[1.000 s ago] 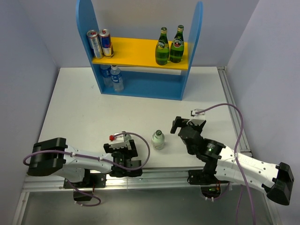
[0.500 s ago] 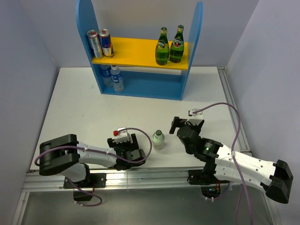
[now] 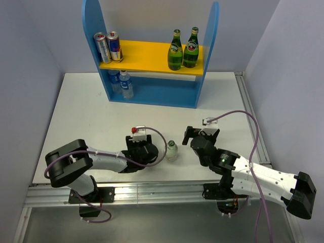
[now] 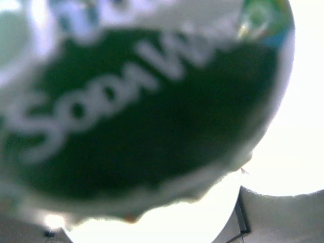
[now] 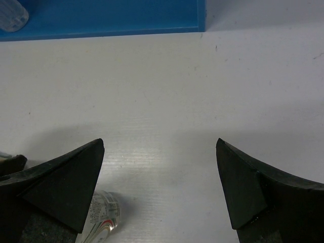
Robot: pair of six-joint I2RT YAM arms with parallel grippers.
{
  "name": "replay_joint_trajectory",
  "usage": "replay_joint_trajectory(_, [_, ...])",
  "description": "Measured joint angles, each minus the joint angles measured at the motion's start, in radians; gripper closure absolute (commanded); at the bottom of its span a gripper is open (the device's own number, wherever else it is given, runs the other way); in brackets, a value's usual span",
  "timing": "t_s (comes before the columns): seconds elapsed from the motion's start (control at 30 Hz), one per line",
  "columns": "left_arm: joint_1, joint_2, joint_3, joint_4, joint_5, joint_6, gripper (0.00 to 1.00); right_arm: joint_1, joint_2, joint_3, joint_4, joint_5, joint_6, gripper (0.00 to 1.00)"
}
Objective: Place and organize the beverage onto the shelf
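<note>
A clear bottle with a dark green cap point(image 3: 171, 151) stands on the table near the front. My left gripper point(image 3: 156, 152) is right beside it on its left, and its fingers look spread. The left wrist view is filled by the bottle's blurred green label point(image 4: 136, 111). My right gripper point(image 3: 191, 135) is open and empty just right of the bottle; the bottle shows at the lower left of the right wrist view point(image 5: 101, 220). The shelf point(image 3: 210, 45) stands at the back. It holds two green bottles point(image 3: 183, 49) on the yellow board and two blue-capped bottles point(image 3: 121, 83) on the base.
Two drink cans point(image 3: 108, 46) stand on the left of the yellow board. The shelf's blue base point(image 5: 111, 20) runs along the top of the right wrist view. A metal rail point(image 3: 152, 188) borders the table's near edge. Grey walls close in on both sides.
My left gripper has moved up and to the right from near the front rail to the bottle's left side. The right gripper has shifted slightly. The bottle has stayed put.
</note>
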Motion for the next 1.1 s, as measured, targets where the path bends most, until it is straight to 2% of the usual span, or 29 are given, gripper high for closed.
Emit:
replay_joint_trajectory(0.1, [0.070,0.003,0.025,0.080,0.077,0.137,1.00,0.000,0.000,0.000,0.003,-0.003,0.000,0.02])
replay_joint_trajectory(0.2, [0.155,0.054,0.114,0.137,0.135,0.271,1.00,0.000,0.000,0.000,0.008,-0.006,0.000,0.02])
replay_joint_trajectory(0.47, [0.341,0.306,0.507,0.276,0.301,0.510,1.00,0.000,0.000,0.000,0.015,-0.007,0.000,0.02])
replay_joint_trajectory(0.77, [0.431,0.646,0.923,0.308,0.453,0.591,1.00,0.000,0.002,0.000,0.022,-0.007,-0.001,0.02])
replay_joint_trajectory(1.1, [0.428,0.856,1.162,0.237,0.571,0.579,1.00,-0.001,0.005,0.000,0.030,-0.009,-0.005,0.02])
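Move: The soda water bottle is already in the left hand's grip; the free spot for it on the lower shelf, right of the middle, lies about 29 cm ahead, 16 cm to the right and 2 cm higher. The nearer water bottle on that shelf stands roughly 28 cm ahead and 7 cm left, the farther one some 6 cm left of it. The other soda bottle is about 14 cm right and 3 cm back. From the idle right hand, the spot lies some 28 cm ahead, 15 cm left and 8 cm lower. The soda water bottle, kept in the left fingers' steady grip, is swept about 29 cm forward and 16 cm to the right, away from the table's near part and in under the yellow upper board. It goes up some 8 cm on the way, then comes down about 6 cm and drifts right over the lower shelf as the hand turns about 15 degrees clockwise. ##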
